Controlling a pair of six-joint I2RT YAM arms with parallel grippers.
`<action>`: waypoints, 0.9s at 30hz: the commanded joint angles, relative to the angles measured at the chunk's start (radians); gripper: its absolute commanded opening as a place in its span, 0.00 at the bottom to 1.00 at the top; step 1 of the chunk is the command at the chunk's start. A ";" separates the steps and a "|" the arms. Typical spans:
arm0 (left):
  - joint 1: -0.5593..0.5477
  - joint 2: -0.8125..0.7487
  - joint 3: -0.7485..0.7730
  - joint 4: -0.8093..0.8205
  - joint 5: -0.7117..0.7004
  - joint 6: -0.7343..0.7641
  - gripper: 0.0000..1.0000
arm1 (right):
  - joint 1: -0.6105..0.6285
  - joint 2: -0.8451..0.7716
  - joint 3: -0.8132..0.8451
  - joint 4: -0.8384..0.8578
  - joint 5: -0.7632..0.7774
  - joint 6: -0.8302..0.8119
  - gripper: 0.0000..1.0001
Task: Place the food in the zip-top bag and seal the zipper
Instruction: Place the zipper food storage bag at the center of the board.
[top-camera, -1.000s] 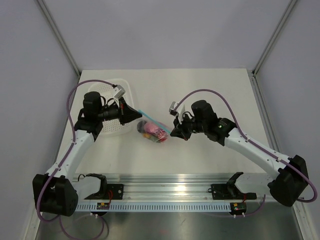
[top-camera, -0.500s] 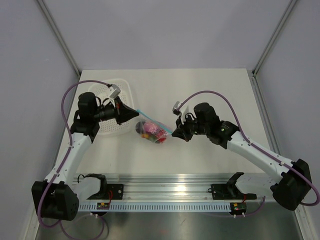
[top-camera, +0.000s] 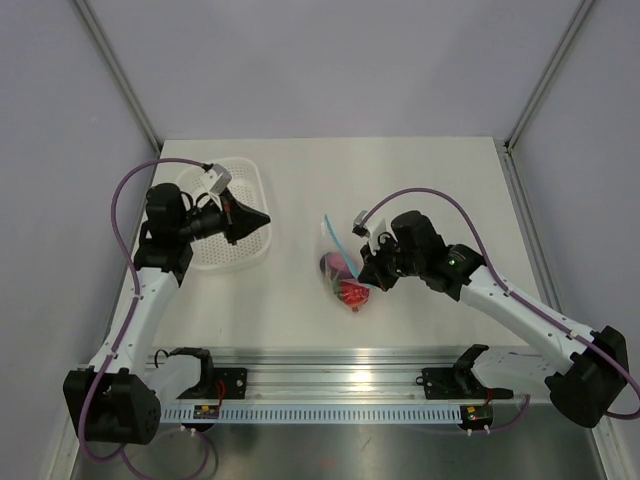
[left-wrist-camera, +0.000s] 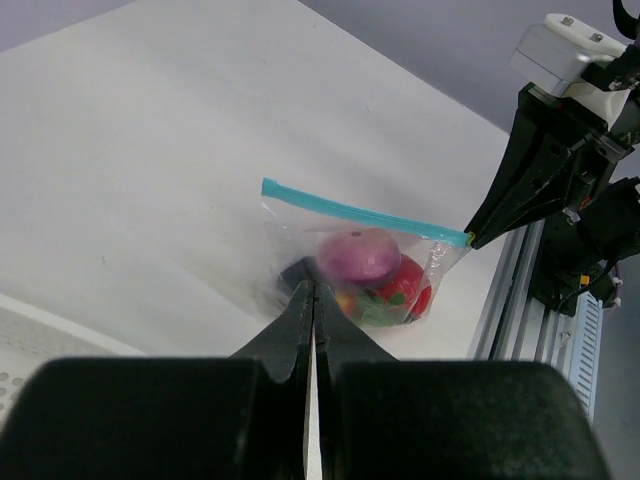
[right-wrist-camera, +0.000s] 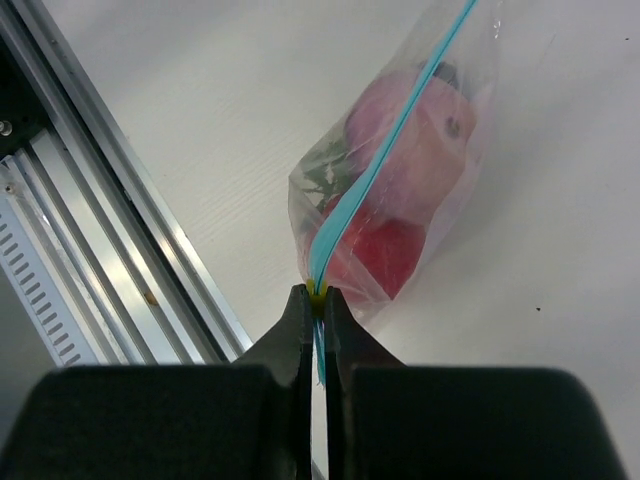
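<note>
The zip-top bag (top-camera: 341, 272) hangs at the table's middle with its bottom on or just above the surface. Its light blue zipper (right-wrist-camera: 390, 150) runs straight along the mouth and looks pressed together. My right gripper (right-wrist-camera: 318, 292) is shut on the near end of the zipper (top-camera: 340, 245). Inside the bag (left-wrist-camera: 372, 270) lies the food: a pink piece (left-wrist-camera: 360, 255), a red piece (left-wrist-camera: 411, 284) and a green leafy piece (left-wrist-camera: 376, 309). My left gripper (top-camera: 263, 217) is shut and empty, well left of the bag, over the basket's right edge.
A white perforated basket (top-camera: 252, 176) sits at the table's left, under my left arm. The aluminium rail (top-camera: 320, 365) runs along the near edge, left of the bag in the right wrist view (right-wrist-camera: 90, 200).
My left gripper has let go of the bag and drawn back left over the basket. The right gripper has swung the bag right and nearer, so the zipper now runs away from it.
</note>
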 joint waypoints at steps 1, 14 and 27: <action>-0.028 -0.006 0.038 0.077 0.056 -0.022 0.00 | -0.008 -0.013 0.092 -0.023 -0.013 0.004 0.00; -0.268 0.107 0.154 -0.013 -0.241 -0.175 0.58 | -0.008 0.035 0.129 -0.005 0.005 -0.010 0.00; -0.397 0.363 0.384 -0.252 -0.505 -0.615 0.59 | -0.008 0.073 0.136 0.001 0.034 -0.010 0.00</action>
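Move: The zipper's free far end lies about 14 cm to the left hand's right, 5 cm ahead and some 9 cm lower. The onion in the bag is roughly 17 cm right of that hand, 5 cm back and 14 cm down; the empty basket's middle is 12 cm left, 5 cm ahead, 17 cm down. From the right hand, which already pinches the near zipper end, the free end is 14 cm ahead, 9 cm left, about level. The opening left hand swings about 10 cm right towards the zipper's free end, wrist rolling some 35 degrees. ##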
